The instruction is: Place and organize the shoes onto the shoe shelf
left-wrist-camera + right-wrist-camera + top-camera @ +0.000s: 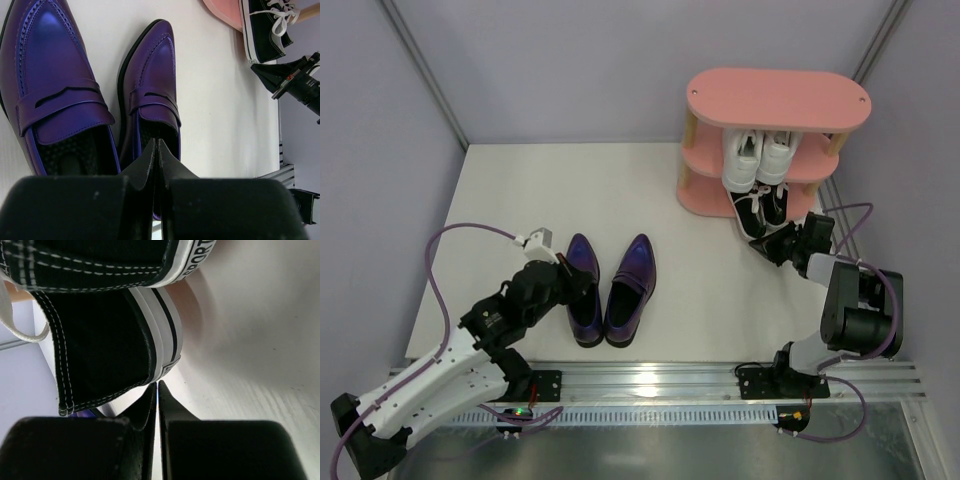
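The pink shoe shelf (778,98) stands at the back right. The white sneakers (760,158) sit on its middle tier and the black sneakers (761,208) on the bottom tier, heels jutting out. The two purple loafers (630,288) lie side by side on the table, toes pointing away. My left gripper (582,288) is shut well above the loafers, with nothing seen between its tips. My right gripper (770,244) is shut, tips (158,385) right at a black sneaker's heel (100,355).
The white table (570,190) is walled by pale panels at the left, back and right. A metal rail (660,378) with both arm bases runs along the near edge. The shelf's pink bottom board (225,10) and a black sneaker (265,30) show in the left wrist view.
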`<move>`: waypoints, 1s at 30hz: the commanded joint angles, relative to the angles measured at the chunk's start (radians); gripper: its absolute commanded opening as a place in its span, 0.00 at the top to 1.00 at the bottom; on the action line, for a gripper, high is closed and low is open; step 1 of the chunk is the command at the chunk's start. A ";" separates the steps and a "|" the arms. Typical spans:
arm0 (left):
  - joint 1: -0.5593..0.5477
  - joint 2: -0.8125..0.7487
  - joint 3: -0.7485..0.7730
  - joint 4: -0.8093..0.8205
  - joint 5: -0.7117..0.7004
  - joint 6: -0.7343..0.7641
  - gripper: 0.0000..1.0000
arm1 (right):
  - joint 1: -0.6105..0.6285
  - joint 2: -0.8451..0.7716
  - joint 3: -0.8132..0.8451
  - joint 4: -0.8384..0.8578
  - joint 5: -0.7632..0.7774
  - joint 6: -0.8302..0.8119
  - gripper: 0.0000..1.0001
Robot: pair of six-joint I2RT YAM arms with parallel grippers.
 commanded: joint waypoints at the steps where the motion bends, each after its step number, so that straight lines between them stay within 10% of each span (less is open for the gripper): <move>1: 0.003 -0.018 0.001 0.018 -0.027 -0.004 1.00 | 0.027 0.052 0.080 0.083 0.048 0.051 0.96; 17: 0.003 -0.035 0.013 -0.013 -0.041 -0.004 1.00 | 0.041 0.096 0.168 0.086 0.042 0.053 0.96; 23: 0.003 -0.038 0.023 -0.037 -0.044 0.004 1.00 | 0.128 -0.203 -0.084 0.111 -0.044 -0.047 0.96; 30: 0.003 -0.106 0.069 -0.155 -0.114 0.012 1.00 | 0.418 -0.576 -0.077 -0.243 0.031 -0.190 0.96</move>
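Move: The left black sneaker's heel juts from the bottom board right at the right fingertips; its middle lies about 12 cm ahead of the right hand and 2 cm left, roughly level. The right black sneaker sits some 13 cm ahead and 5 cm right; the left white sneaker is above the left black one, about 15 cm up. The right purple loafer lies about 31 cm left and 10 cm back. From the left hand, the left black sneaker is some 27 cm ahead, 40 cm right, 12 cm lower. Push the left black sneaker's heel forward into the bottom shelf with the right gripper's nearly shut fingertips, advancing about 5 cm. Then come free of the heel and pull away fast, back and left with a rise, some 17 cm in all, tipping the fingers up and swinging them counter-clockwise roughly 20 degrees each. ##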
